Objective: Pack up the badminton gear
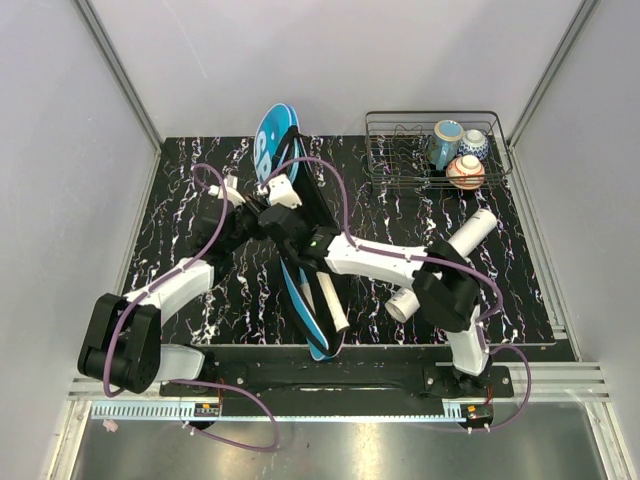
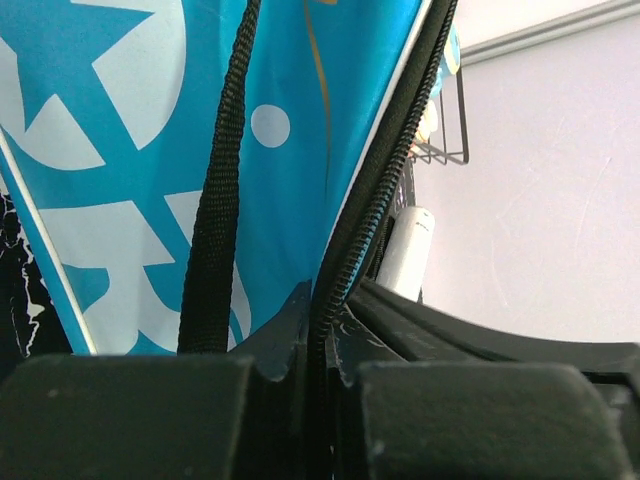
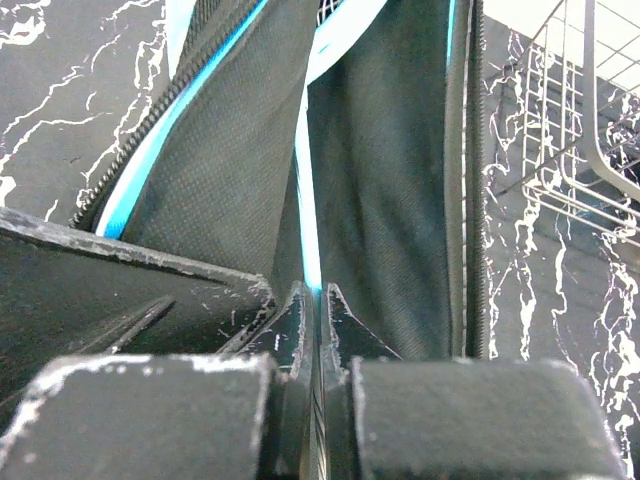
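Note:
The teal racket bag (image 1: 272,140) lies lengthwise down the middle of the table, its mouth held apart. A white racket handle (image 1: 331,306) lies inside its near end. My left gripper (image 1: 262,213) is shut on the bag's black zipper edge (image 2: 372,215), with the teal printed side (image 2: 130,150) and a black strap (image 2: 215,230) filling the left wrist view. My right gripper (image 1: 297,228) is shut on the bag's thin teal-piped edge (image 3: 310,240), and the black lining (image 3: 385,170) shows on both sides of it. The long white tube (image 1: 474,232) lies to the right, partly under my right arm.
A black wire rack (image 1: 385,150) with three ceramic cups (image 1: 462,160) stands at the back right, close to the bag's far end; its wires (image 3: 580,120) show in the right wrist view. Grey walls enclose the black marbled table (image 1: 200,170).

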You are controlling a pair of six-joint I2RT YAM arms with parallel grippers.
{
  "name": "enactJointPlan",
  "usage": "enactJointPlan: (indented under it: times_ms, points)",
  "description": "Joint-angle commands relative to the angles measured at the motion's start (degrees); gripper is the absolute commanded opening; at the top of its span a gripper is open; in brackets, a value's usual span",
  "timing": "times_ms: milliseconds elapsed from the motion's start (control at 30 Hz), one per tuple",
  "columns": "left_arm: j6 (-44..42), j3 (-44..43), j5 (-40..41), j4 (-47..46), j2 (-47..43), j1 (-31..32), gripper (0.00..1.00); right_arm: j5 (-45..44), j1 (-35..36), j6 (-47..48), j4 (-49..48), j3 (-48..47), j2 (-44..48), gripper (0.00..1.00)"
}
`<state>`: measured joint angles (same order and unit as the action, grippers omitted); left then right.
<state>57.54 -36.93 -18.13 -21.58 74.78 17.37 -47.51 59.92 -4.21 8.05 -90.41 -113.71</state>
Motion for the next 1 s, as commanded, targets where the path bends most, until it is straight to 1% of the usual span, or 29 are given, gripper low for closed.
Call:
enactJointPlan:
  times_ms: [0, 33, 100, 200, 233, 267, 300, 367, 433, 467, 500, 567, 633, 700, 733, 767, 800, 833, 867, 900, 967]
  points:
    - [4.51, 1.85, -10.78, -8.82, -1.22, 1.97, 0.0, -9.87, -0.51, -3.17, -16.91, -0.3, -3.36, 0.0]
    - [4.69, 2.21, -10.7, -9.26, -1.39, 2.06, 0.0, -10.58, -0.07, -3.52, -18.15, 0.32, -3.97, 0.0]
    - [4.69, 3.09, -10.35, -9.79, -2.01, 2.06, 0.0, -11.64, 0.9, -7.99, -17.03, 1.02, -4.5, 0.0]
    - [4.69, 4.05, -9.73, -10.23, -2.27, 2.06, 0.0, -9.98, 1.25, -15.64, -15.19, 2.69, -4.77, 0.0]
    - [4.78, 4.14, -9.82, -10.41, -2.36, 1.97, 0.0, -9.45, 1.34, -16.35, -15.26, 2.87, -5.29, 0.01]
    - [4.86, 4.23, -10.08, -10.58, -2.19, 2.06, 0.0, -8.93, 1.34, -16.01, -15.7, 3.31, -5.47, 0.07]
    - [4.86, 4.23, -10.43, -10.67, -2.1, 2.06, 0.0, -8.48, 1.25, -14.96, -18.66, 4.96, -5.73, 0.09]
    - [4.86, 4.67, -10.7, -11.02, -2.1, 1.97, 0.0, -8.31, 1.25, -11.2, -22.8, 8.65, -6.08, 0.09]
    - [4.95, 5.11, -11.05, -11.72, -2.27, 1.97, 0.0, -5.07, 1.34, -6.28, -33.5, 12.87, -5.3, 0.08]
    - [4.95, 5.28, -11.22, -11.64, -2.19, 1.8, 0.0, -3.14, 1.25, -1.55, -37.81, 17.42, -4.77, 0.03]
    - [4.86, 5.29, -12.01, -11.46, -2.36, 1.53, 0.0, -0.25, 1.25, 1.19, -45.33, 19.11, -4.42, 0.0]
    - [4.78, 5.64, -12.89, -11.55, -2.54, 0.92, 0.0, -0.92, 1.25, 6.12, -47.95, 20.27, -4.33, 0.0]
    - [4.86, 5.99, -13.6, -11.64, -2.8, 0.39, 0.0, -1.45, 1.16, 6.93, -48.04, 20.19, -4.24, 0.0]
    - [5.21, 6.34, -14.3, -12.78, -2.8, 0.04, 0.0, -2.58, 1.16, 4.48, -45.95, 19.49, -4.33, 0.01]
    - [5.48, 6.25, -14.21, -13.13, -2.71, 0.04, 0.0, -2.24, 1.25, 1.16, -42.8, 18.44, -4.24, 0.05]
    - [5.91, 6.17, -14.3, -13.83, -2.54, -0.05, 0.0, -0.85, 1.25, -4.44, -35.81, 16.17, -4.15, 0.11]
    - [6.09, 6.08, -14.56, -14.1, -2.36, -0.14, 0.0, 3.08, 1.51, -6.93, -32.78, 15.27, -3.89, 0.17]
    - [6.09, 5.9, -14.65, -14.1, -2.27, -0.14, 0.0, 4.6, 1.69, -9.48, -29.97, 14.39, -3.1, 0.21]
    - [6.09, 5.55, -14.65, -13.66, -2.19, -0.23, 0.0, 6.44, 1.69, -14.03, -27.07, 12.99, -2.66, 0.24]
    - [6.09, 5.29, -15.0, -13.57, -2.19, -0.49, 0.0, 10.03, 1.69, -15.47, -22.34, 12.72, -2.05, 0.26]
    - [6.44, 5.2, -15.44, -13.4, -2.27, -1.36, 0.0, 13.65, 1.26, -14.61, -19.67, 13.93, 0.5, 0.4]
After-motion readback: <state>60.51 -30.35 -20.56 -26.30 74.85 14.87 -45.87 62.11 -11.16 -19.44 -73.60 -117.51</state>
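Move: My right hand pinches a racket's blue shaft over the open bag, whose middle is about 10 cm back, 4 cm right and 10 cm below. The shuttlecock tube lies some 45 cm right, 18 cm back and 15 cm down; the dish rack about 48 cm right, 18 cm ahead and 12 cm down. From my left hand, already gripping the bag's zipped edge, the bag's middle is roughly 8 cm back, 10 cm right and 10 cm below. I sink my right hand about 7.5 cm, drifting a little back and left and rolling its left side up some 10 degrees, to lay the racket down into the bag; right at the end its fingers spread about a third open and let go of the shaft. My left hand keeps its pinch on the zipped edge and lowers it about 3 cm, easing slightly back and right again after the dip leftward is done. ##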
